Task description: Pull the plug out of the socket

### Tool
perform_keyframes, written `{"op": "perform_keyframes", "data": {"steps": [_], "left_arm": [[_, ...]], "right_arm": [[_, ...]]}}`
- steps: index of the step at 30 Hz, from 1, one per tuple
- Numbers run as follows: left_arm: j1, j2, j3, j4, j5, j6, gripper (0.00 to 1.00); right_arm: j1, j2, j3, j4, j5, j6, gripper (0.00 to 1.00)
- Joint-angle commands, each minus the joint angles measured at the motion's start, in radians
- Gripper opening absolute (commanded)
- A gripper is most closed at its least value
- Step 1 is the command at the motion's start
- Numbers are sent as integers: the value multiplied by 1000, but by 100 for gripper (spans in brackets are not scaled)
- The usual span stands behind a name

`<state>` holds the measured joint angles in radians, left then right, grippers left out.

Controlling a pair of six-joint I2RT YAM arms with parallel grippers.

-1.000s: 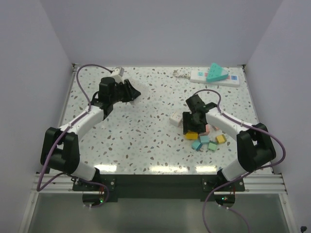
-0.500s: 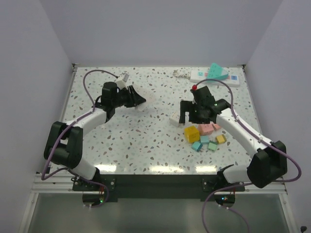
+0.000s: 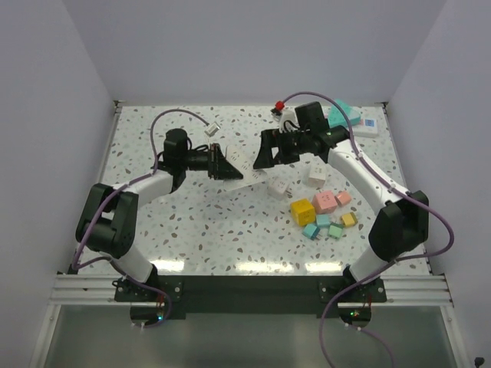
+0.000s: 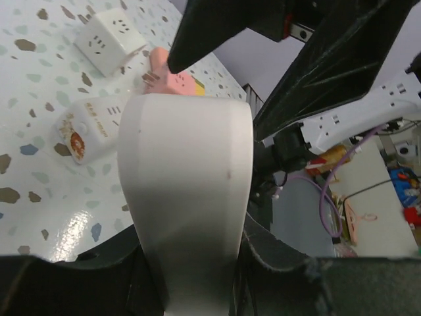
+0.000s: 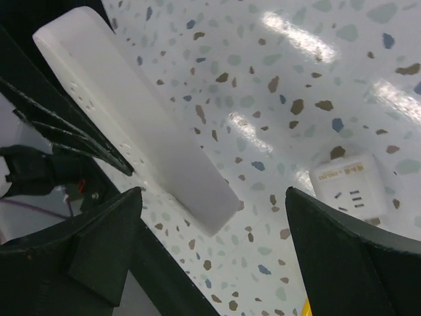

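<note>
The socket (image 3: 369,127), a white strip with blue marks, lies at the table's back right, mostly hidden behind my right arm. A teal wedge-shaped plug (image 3: 347,113) sits on its face. My left gripper (image 3: 224,164) (image 4: 191,263) is shut on a white flat piece (image 3: 242,167) (image 4: 187,178) (image 5: 131,112) and holds it above mid-table, pointing right. My right gripper (image 3: 265,153) (image 5: 214,197) stands open. The piece's free end lies between its fingers without touching them. Both grippers are well left of the socket.
Two white cube adapters (image 3: 277,188) (image 3: 316,175) rest right of centre; one shows in the right wrist view (image 5: 348,181). Just in front of them are a yellow block (image 3: 302,210) and several pink, teal and yellow blocks (image 3: 330,218). Walls enclose the table on three sides.
My right gripper left the coloured blocks, swung back-left to the white piece and opened wide. My left gripper carried the white piece rightward toward the middle.
</note>
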<state>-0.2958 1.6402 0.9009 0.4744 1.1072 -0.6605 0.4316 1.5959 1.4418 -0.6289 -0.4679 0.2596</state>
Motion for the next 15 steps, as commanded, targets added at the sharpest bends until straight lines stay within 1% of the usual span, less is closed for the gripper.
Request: {"op": "perform_keyframes", "data": {"steps": [1,3,4,5,6,7,9,11,13,15], "left_arm": [[-2,-29,3,61,190,53,0],[-2,-33,6,43,219,74,0],[-2,-30,12,33,224,84,0],[-2,-26,16,8,235,105,0],[-2,-23,21,4,244,107,0],[-2,-22,26,6,253,107,0],[-5,-16,29,41,290,85,0],[-12,-10,44,53,319,75,0],[-17,-6,62,55,350,75,0],[-22,-3,75,53,370,76,0]], "right_arm": [[1,42,85,-69,-291,-123,92],[1,32,50,-25,-380,-100,88],[2,29,42,-22,-449,-92,86],[2,27,34,-32,-480,-92,84],[2,21,22,-46,-500,-98,80],[4,13,8,-49,-532,-103,78],[13,-5,-41,-8,-541,-86,76],[16,2,-54,-11,-598,-79,66],[24,25,-41,-50,-609,-115,56],[41,29,-35,-68,-597,-118,53]]}}
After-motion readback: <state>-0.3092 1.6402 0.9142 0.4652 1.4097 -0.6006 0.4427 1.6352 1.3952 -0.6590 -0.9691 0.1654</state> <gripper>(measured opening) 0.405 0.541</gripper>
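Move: My left hand already grips the white socket, whose middle lies about 3 cm to its right and 1 cm back, at its height. From my open right hand that socket is roughly 5 cm left, 4 cm back and 2 cm down. On the table, some 17 to 18 cm below my right hand, are a white plug 4 cm right and 1 cm ahead, and the yellow plug 11 cm right and 8 cm back. I bring my right hand back about 7 cm and left some 4 cm to the socket's free end, turning it counter-clockwise with a tilt, some 30 degrees in all, while its wide-open fingers close roughly halfway, one to each side of that end. My left hand keeps its grip and draws the socket back about 5 cm, rising slightly and turning clockwise. ##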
